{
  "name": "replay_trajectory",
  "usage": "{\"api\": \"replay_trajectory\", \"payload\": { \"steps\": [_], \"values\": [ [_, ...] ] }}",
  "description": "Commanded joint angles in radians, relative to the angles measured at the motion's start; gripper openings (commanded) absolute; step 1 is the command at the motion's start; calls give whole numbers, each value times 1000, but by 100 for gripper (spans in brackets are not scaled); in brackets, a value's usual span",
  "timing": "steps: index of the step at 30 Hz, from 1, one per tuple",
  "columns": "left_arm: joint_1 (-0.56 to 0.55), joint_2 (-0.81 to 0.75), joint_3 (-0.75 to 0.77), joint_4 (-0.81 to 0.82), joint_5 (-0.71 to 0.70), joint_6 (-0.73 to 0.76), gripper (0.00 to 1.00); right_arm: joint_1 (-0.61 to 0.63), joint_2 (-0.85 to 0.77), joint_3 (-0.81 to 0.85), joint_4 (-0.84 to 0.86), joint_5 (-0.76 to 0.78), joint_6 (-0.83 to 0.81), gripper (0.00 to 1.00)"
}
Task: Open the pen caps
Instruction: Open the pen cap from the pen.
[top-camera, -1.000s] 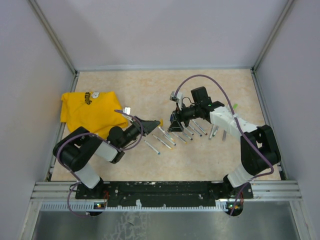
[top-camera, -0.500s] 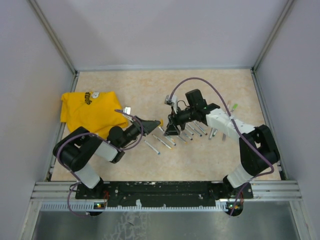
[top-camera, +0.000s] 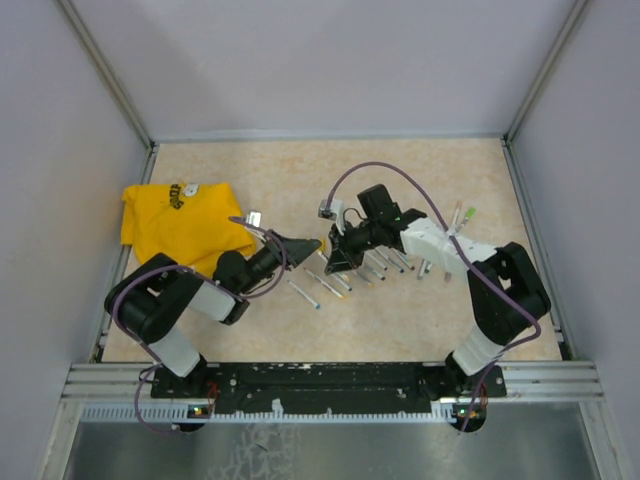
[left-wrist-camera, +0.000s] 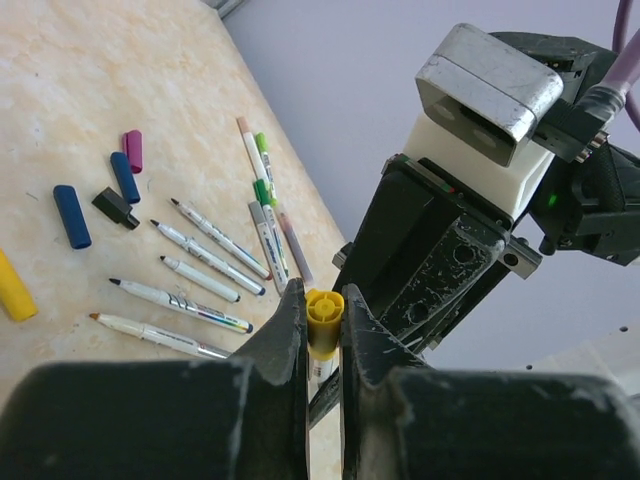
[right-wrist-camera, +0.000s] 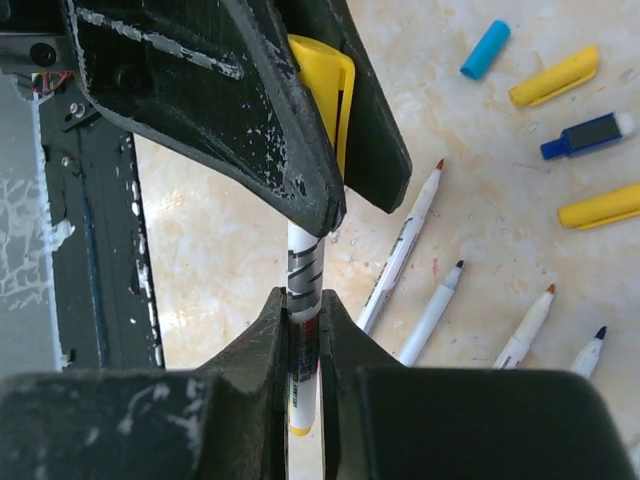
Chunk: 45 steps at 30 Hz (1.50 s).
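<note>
A white pen with a yellow cap (left-wrist-camera: 323, 318) hangs between the two arms above the table. My left gripper (left-wrist-camera: 322, 300) is shut on that yellow cap (right-wrist-camera: 325, 85). My right gripper (right-wrist-camera: 303, 305) is shut on the pen's white barrel (right-wrist-camera: 303, 265), just below the left fingers (right-wrist-camera: 250, 120). In the top view the left gripper (top-camera: 310, 245) and the right gripper (top-camera: 335, 262) meet tip to tip at mid table. Loose pen caps lie on the table: blue (left-wrist-camera: 72, 215), magenta (left-wrist-camera: 132, 150), black (left-wrist-camera: 115, 207) and yellow (right-wrist-camera: 553, 76).
Several uncapped pens (top-camera: 380, 262) lie in a row under and beside the right gripper. Two green-capped pens (left-wrist-camera: 262, 165) lie further back. A yellow cloth (top-camera: 180, 225) covers the table's left side. Metal frame posts and grey walls close the table in.
My right gripper has moved left to the pen held by the left gripper and has shut on its barrel. The left arm has stayed still.
</note>
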Motion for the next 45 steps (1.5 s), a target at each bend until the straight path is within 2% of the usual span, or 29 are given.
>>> {"api": "replay_trajectory", "payload": {
  "steps": [1, 8, 13, 18, 22, 28, 35, 45],
  "values": [
    [81, -57, 46, 156, -55, -3, 0, 17, -4, 55, -43, -56, -60, 0],
    [231, -165, 64, 35, -125, 4, 0, 18, 5, 68, -88, -88, -105, 0],
    [277, -258, 53, -38, -122, 22, 0, 16, -3, 84, -118, -62, -135, 0],
    [280, -363, -25, -119, -61, 73, 0, -44, -23, 111, -157, 213, -174, 0],
    [280, -433, -103, -171, -17, 92, 0, -186, -24, 119, -167, 415, -160, 0],
    [280, -516, -169, -223, 27, 109, 0, -313, -12, 108, -176, 590, -141, 0],
    [280, -563, -194, -273, 81, 123, 0, -365, 38, 113, -154, 666, -106, 0],
    [280, -548, -192, -283, 130, 118, 0, -379, 126, 116, -153, 658, -95, 0]
  ]
}}
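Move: Both hands hold one pen: the left its yellow cap, the right its body, with the pen's middle about 4 cm back, 1 cm right and 5 cm below the left hand. A yellow cap on the table lies some 11 cm ahead of the left hand and 17 below. From the right hand, the free spot ending the pen row is about 12 cm ahead, 21 right, 11 below; the row's last pen lies 3 cm left and 1 cm ahead of that spot, the magenta cap 24 ahead and 14 right of the hand, the grey-capped pen 10 ahead and 29 right. Leftwards, up and forward, the left hand pulls the yellow cap off, then draws back and sinks to finish about 10 cm left and 4 cm higher, still gripping the cap. The right hand keeps its pinch on the body, rises slightly and eases back, then sweeps some 20 cm right and 12 forward, sinking 7, to the pen row's free end, turning clockwise and tipping its fingers down. ##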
